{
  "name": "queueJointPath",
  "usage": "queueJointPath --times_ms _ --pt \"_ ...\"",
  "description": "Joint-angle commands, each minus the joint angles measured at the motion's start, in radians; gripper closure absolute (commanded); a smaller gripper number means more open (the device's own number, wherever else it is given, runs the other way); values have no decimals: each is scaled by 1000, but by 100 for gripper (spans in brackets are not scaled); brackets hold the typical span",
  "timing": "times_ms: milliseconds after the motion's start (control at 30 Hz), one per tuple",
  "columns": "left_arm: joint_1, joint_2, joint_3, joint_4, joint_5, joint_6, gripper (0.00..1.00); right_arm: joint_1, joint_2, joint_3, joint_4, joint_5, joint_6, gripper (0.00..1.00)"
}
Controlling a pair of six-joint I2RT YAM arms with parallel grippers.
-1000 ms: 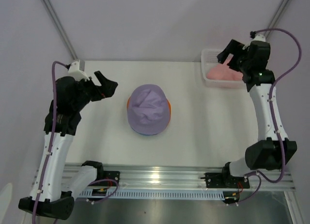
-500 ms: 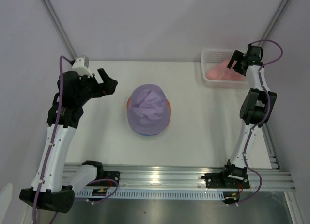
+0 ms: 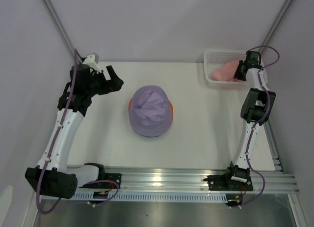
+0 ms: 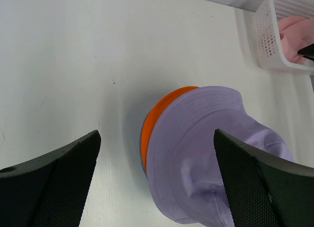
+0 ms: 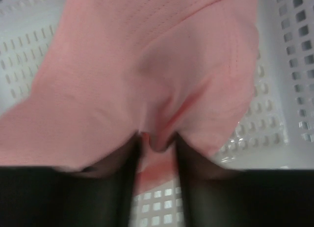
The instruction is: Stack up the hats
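Observation:
A lavender hat point(image 3: 149, 111) tops the stack at mid-table, over an orange hat point(image 4: 159, 114) with a thin blue hat edge point(image 4: 143, 160) under it. My left gripper point(image 3: 116, 78) hovers open to the left of the stack, nothing between its fingers point(image 4: 64, 173). The pink hat point(image 3: 224, 72) lies in the white mesh basket point(image 3: 211, 57) at the back right. My right gripper point(image 3: 240, 72) is down in that basket. In the right wrist view its jaws point(image 5: 156, 143) stand close together and pinch a fold of the pink hat point(image 5: 147, 65).
The basket wall point(image 5: 289, 65) surrounds the right gripper closely; the basket point(image 4: 267, 40) sits against the table's back right corner. Bare white tabletop point(image 3: 206, 133) lies between the stack and the basket. Frame rails run along the near edge.
The right arm stretched out and dropped its gripper into the basket, and its jaws closed in on the pink hat. The left arm came down toward the back, still open.

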Motion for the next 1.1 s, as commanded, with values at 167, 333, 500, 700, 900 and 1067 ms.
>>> queueJointPath --times_ms 167,333,500,700,900,1067 --pt "3 -32 62 32 26 -14 0 -1 -77 51 49 53 -31 100" --pt "3 -65 73 42 62 6 0 13 -215 144 63 -89 -92 100" --pt "1 -62 148 62 226 58 1 65 -346 157 46 -186 -209 100" --pt "-38 -3 252 127 465 -2 2 162 -478 166 -118 -324 -255 100" --pt "-170 66 295 206 533 -55 2 376 -697 -47 -110 -343 -246 100" --pt "-210 87 242 339 497 -141 2 519 -784 -78 -145 -356 -154 100"
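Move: The pink hat's middle is some 5 cm ahead and 5 cm left of the half-closed right gripper and a touch below it, inside the basket, whose middle is about 4 cm ahead and 1 cm left. The purple hat stack stands roughly 51 cm left of the right gripper, 22 cm back and 10 cm above. From the open left gripper, the pink hat lies about 61 cm right, 30 cm ahead and 24 cm below; the stack is some 15 cm right, 4 cm ahead and 13 cm below. Shut the right gripper fully on a fold of the pink hat, lift it steeply about 35 cm out of the basket, then carry it left some 30 cm and back 15 cm towards the purple stack, turning counter-clockwise and tipping the fingers up. Meanwhile raise the left gripper, still open, and swing it right to meet the hat, turning clockwise. ##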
